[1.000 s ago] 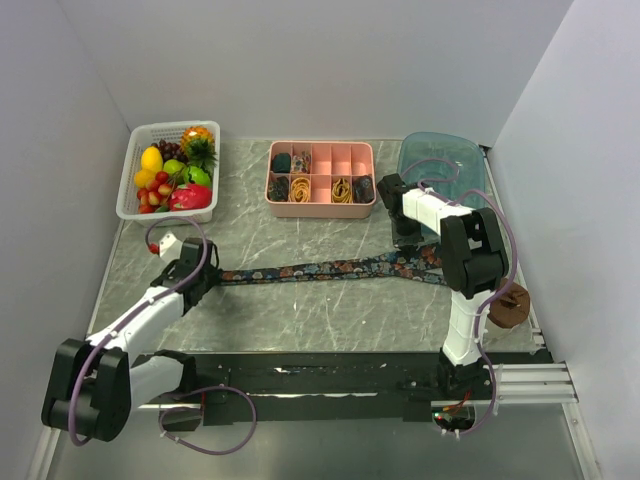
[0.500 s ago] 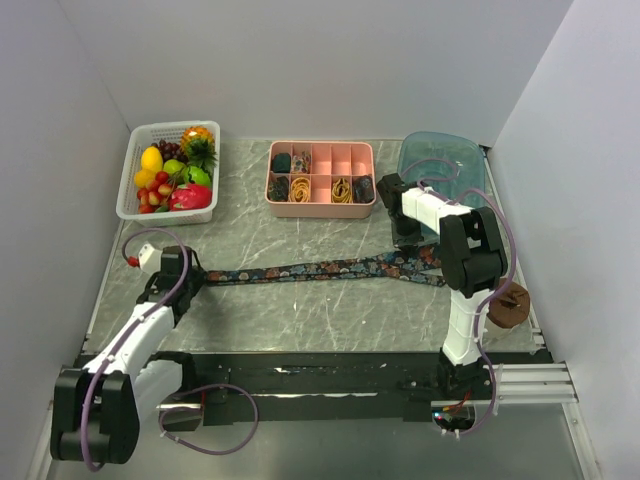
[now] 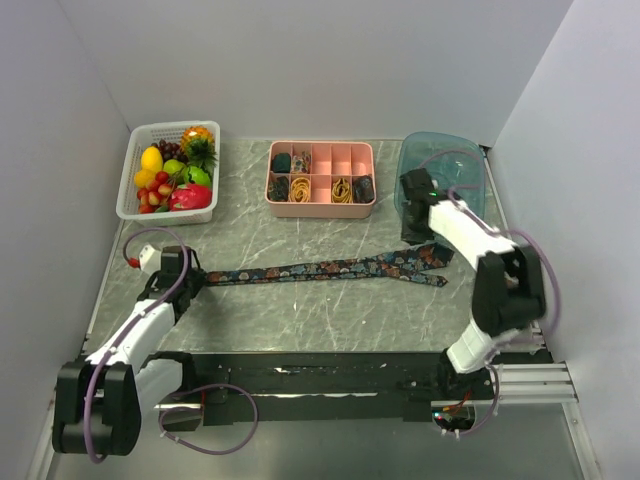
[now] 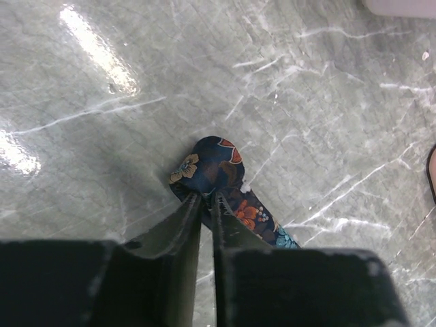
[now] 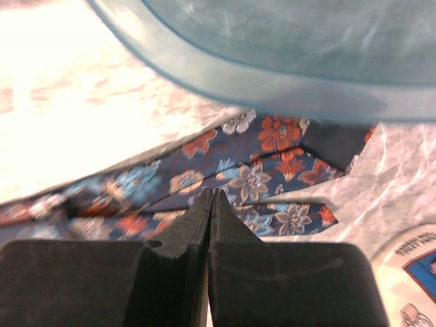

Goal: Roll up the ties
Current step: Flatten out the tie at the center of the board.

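One tie (image 3: 320, 268), dark with red, blue and tan flowers, lies stretched left to right across the marble table. My left gripper (image 3: 192, 280) is at its narrow left end. In the left wrist view that end of the tie (image 4: 218, 167) is folded over, and the left gripper (image 4: 206, 197) stands open by a narrow slit, the fold sitting at its tips. My right gripper (image 3: 415, 238) is over the wide right end. In the right wrist view the right gripper (image 5: 212, 193) is shut with nothing between its fingers, its tips over the tie (image 5: 204, 170).
A teal bin (image 3: 445, 160) stands at the back right, just behind the right gripper, its rim (image 5: 272, 95) close. A pink organiser (image 3: 321, 209) sits at the back centre and a white fruit basket (image 3: 128, 195) at the back left. A brown round object (image 3: 507, 305) rests by the right edge.
The left gripper pulled the tie's narrow end to the left, then stopped and eased its jaws slightly apart. The right arm's elbow swung out to the right while its gripper stayed over the wide end.
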Action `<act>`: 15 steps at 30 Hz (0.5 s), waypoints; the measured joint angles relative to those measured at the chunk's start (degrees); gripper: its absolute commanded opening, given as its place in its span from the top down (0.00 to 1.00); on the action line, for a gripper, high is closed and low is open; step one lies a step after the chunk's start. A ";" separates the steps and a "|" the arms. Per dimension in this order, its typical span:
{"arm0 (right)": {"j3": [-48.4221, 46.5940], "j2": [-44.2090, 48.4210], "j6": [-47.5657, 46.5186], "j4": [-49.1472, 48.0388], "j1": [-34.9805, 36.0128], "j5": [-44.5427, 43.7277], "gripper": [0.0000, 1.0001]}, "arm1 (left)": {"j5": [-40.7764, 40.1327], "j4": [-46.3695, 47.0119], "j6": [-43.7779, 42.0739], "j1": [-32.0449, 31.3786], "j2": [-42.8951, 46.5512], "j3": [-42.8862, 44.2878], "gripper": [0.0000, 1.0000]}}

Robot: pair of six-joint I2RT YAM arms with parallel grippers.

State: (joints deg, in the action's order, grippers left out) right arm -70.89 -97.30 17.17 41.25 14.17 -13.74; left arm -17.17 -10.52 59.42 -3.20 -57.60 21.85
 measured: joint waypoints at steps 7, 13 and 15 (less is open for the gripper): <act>10.34 14.23 2.32 -5.25 -8.68 8.11 0.98 | 0.85 -0.04 -0.15 1.97 0.07 0.00 0.59; 12.31 13.97 2.51 -5.03 -9.68 10.62 0.95 | 3.10 0.44 -1.31 2.91 0.22 0.00 0.24; 12.85 13.94 2.54 -4.81 -9.66 11.50 0.94 | 4.96 0.96 -1.73 2.91 0.90 -0.17 0.19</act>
State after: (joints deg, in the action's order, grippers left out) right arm -58.04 -83.35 19.70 36.45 4.51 -2.24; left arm -12.21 -9.56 57.69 -0.30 -56.71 21.67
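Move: The left fingertips are at the tie's left end, which lies practically at the hand point and about 1 cm below; the fruit basket's middle is some 28 cm ahead and 8 cm left of that hand, the pink box about 27 cm ahead and 28 cm right. From the right hand, the narrow tail's tip is roughly 8 cm back, 7 cm right and 6 cm down; the wide end is some 6 cm right, level and 6 cm down; the blue tray's middle is about 18 cm ahead and 6 cm right, 3 cm lower. The left hand stays almost in place over the tie's left end and opens its fingers from barely parted to about three-quarters wide, letting the pinched fabric go. Already clear of the tie, the right hand draws back and to its right, about 4 cm in all, over the spread ends towards the narrow tail's tip, first rising some 3 cm and then sinking about 2, rolling its left side up by roughly 10 degrees with the fingers still practically shut and touching nothing. ##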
